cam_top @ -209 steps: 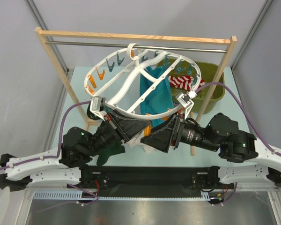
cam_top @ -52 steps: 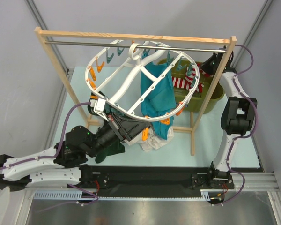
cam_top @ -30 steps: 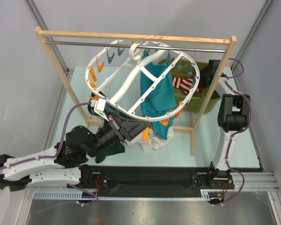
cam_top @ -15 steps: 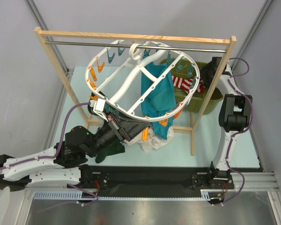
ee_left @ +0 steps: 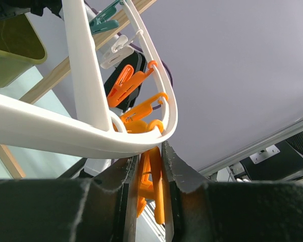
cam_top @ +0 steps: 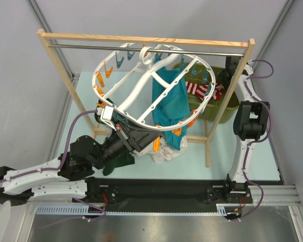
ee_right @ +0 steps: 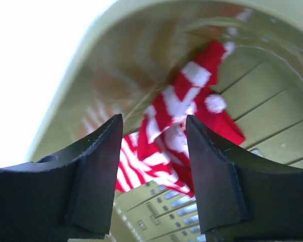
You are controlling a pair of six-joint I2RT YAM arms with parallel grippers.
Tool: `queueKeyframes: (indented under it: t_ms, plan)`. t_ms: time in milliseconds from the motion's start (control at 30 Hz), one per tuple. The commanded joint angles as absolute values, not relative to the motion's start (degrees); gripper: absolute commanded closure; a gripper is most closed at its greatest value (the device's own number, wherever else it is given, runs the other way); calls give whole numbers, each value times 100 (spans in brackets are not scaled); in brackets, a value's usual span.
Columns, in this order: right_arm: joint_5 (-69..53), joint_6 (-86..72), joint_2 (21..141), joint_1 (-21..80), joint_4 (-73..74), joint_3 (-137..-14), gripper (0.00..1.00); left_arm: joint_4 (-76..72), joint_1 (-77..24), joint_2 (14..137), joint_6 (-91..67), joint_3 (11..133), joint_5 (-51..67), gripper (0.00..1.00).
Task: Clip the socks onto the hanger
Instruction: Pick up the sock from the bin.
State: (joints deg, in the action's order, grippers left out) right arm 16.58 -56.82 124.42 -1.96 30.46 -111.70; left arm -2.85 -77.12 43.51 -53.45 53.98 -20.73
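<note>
The hanger (cam_top: 141, 93), a round white frame with orange and teal clips, hangs tilted from the rack's rod. My left gripper (cam_top: 103, 108) is under its near-left rim. In the left wrist view it (ee_left: 150, 151) is shut on an orange clip (ee_left: 154, 184) just below the rim (ee_left: 65, 132). The socks (cam_top: 196, 89), red-and-white striped, lie in the olive basket (cam_top: 232, 103). My right gripper (cam_top: 224, 78) reaches into the basket from the far right. In the right wrist view it (ee_right: 154, 132) is open, with the socks (ee_right: 174, 126) just beyond the fingertips, untouched.
The wooden rack (cam_top: 146, 39) with its metal rod spans the back of the table. A teal garment (cam_top: 166, 101) hangs from the hanger. A dark green garment (cam_top: 118, 161) and a white cloth (cam_top: 164, 151) lie under the hanger.
Since seven seconds ago my right gripper left the hanger's rim and swung to the basket. In the last second it shifted slightly over the socks. The left arm has held still.
</note>
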Motion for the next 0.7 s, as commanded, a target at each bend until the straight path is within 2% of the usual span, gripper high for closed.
queueKeyframes:
  t_ms: [0, 467, 667]
  plan:
    - [2074, -5862, 12682, -158, 3366, -11417, 44, -343, -7717, 4342, -5186, 5396, -2092, 100]
    - [2162, -5792, 13209, -123, 3331, -11847, 40, -308, -7717, 4395, -5185, 5432, -2092, 100]
    - [2048, -5967, 13447, -193, 3419, -11988, 46, -290, -7717, 4394, -5203, 5432, -2074, 100]
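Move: The striped sock leaning against the bin wall lies ahead of the right hand's fingertips, about 3 cm farther out, 1 cm left and 6 cm lower. The other striped sock is roughly 12 cm left of the hand, 3 cm back and 8 cm below. The bin's middle is some 6 cm left, 7 cm back and 8 cm below. From the left hand, the leaning sock lies about 45 cm ahead, 35 cm right and 34 cm below. The right hand sinks about 5 cm into the bin towards the leaning striped sock, tipping slightly down, fingers staying open. ##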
